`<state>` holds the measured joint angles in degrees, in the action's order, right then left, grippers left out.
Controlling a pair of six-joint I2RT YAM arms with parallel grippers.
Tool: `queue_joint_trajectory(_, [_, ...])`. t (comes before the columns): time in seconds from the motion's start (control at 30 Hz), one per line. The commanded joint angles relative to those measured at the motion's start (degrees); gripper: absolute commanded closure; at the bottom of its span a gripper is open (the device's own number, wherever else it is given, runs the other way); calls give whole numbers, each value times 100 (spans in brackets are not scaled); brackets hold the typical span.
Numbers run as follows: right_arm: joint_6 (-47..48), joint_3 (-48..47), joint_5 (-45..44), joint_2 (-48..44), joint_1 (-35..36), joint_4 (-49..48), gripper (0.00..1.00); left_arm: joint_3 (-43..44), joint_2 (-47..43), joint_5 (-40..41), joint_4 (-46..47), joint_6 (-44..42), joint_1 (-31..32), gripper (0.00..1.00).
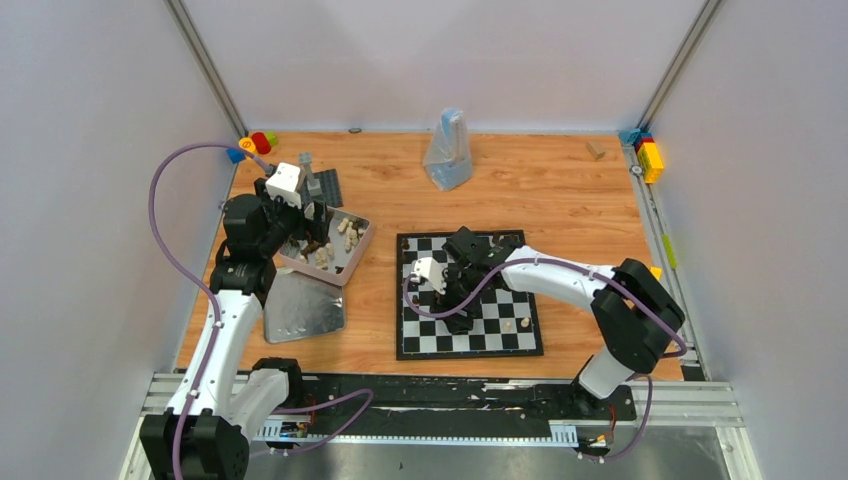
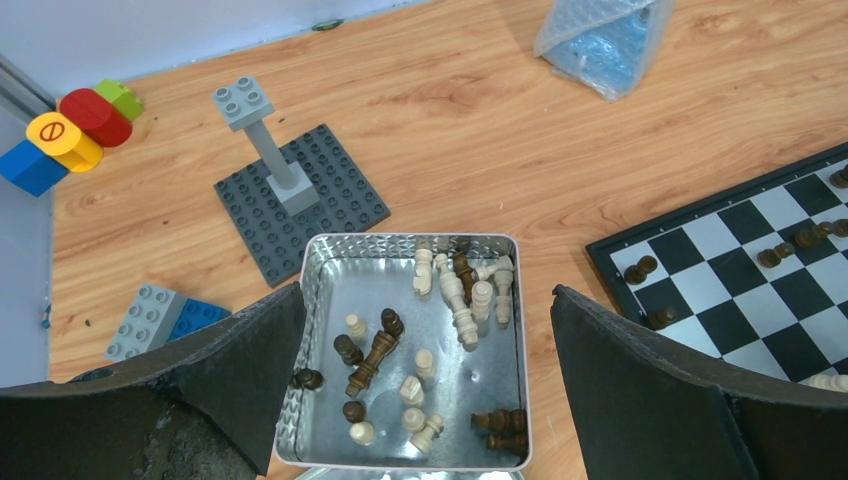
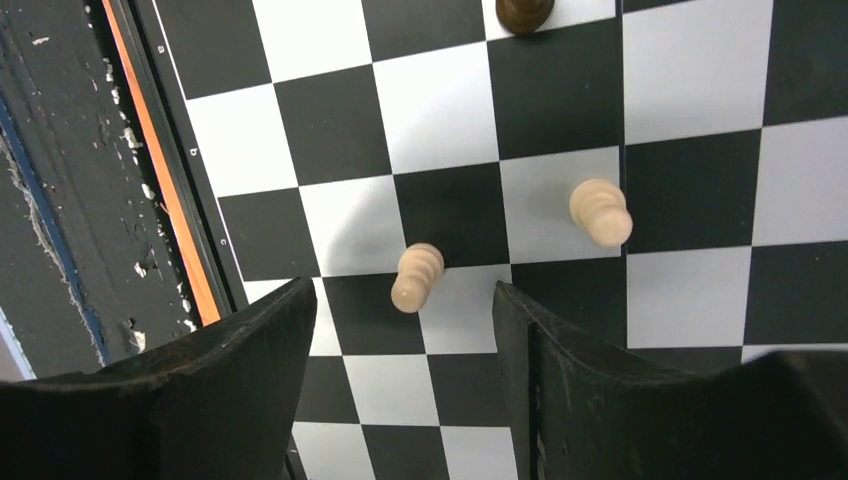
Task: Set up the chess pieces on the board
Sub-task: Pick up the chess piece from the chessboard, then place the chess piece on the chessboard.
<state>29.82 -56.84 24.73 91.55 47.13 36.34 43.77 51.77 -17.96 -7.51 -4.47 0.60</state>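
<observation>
The board (image 1: 500, 338) lies right of centre. My right gripper (image 1: 458, 308) hovers low over its near left part. In the right wrist view that gripper (image 3: 403, 300) is open. A cream pawn (image 3: 416, 275) stands free just beyond the fingertips, touching neither finger. A second cream pawn (image 3: 601, 211) stands one square to the right, and a dark piece (image 3: 523, 10) is at the top edge. My left gripper (image 2: 425, 300) is wide open above the silver tin (image 2: 318, 300). Several cream and dark chess pieces (image 2: 462, 300) lie loose in the tin. Dark pieces (image 2: 640, 268) stand on the board's edge (image 2: 610, 262).
The tin's lid (image 1: 305, 305) lies in front of the tin. A grey studded plate (image 2: 330, 200) with a grey brick tower stands behind it. Coloured bricks (image 2: 70, 135) lie at the back left and loose bricks (image 2: 165, 315) left of the tin. A plastic bag (image 1: 447, 150) stands at the back, and bricks (image 1: 648, 155) at the right.
</observation>
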Motion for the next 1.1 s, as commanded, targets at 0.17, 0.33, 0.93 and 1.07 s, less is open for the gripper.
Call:
queue_joint_trajectory(0.17, [-11,-313,135,275,77,-407,59,53,-6,-38,118,-109,-34,0])
queue_joint_trajectory(0.33, [33,-121,-90,17,81,-361,85,55,28,-43,129,-107,-34,0])
queue_joint_trajectory(0.93, [168,1342,-805,-1689,-185,278,98,18,52,-56,157,-119,-34,0])
queue_joint_trajectory(1.07, [215,1415,-900,-1692,-241,273,98,26,36,-47,139,-120,-34,0])
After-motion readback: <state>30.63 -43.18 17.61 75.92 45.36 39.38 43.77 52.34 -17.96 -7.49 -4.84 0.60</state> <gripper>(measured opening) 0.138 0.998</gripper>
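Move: The white pawn I am after stands almost between my right hand's open fingers, about 1 cm ahead, 1 cm to the left and 1 cm below the hand point. A second white pawn is about 6 cm ahead and 3 cm left, and a dark piece some 4 cm ahead and 8 cm left. The nearer placed pawn stands around 11 cm right and 2 cm back. From my left hand the wanted pawn is roughly 30 cm right, 15 cm back and 21 cm below. I ease my right hand about 1 cm left and forward, close its fingers and pinch the white pawn. Then I carry it in a low arc some 8 cm right and 3 cm back, towards the placed pawns, rising just over 1 cm and sinking again, the grip kept and the wrist tilting only slightly. ##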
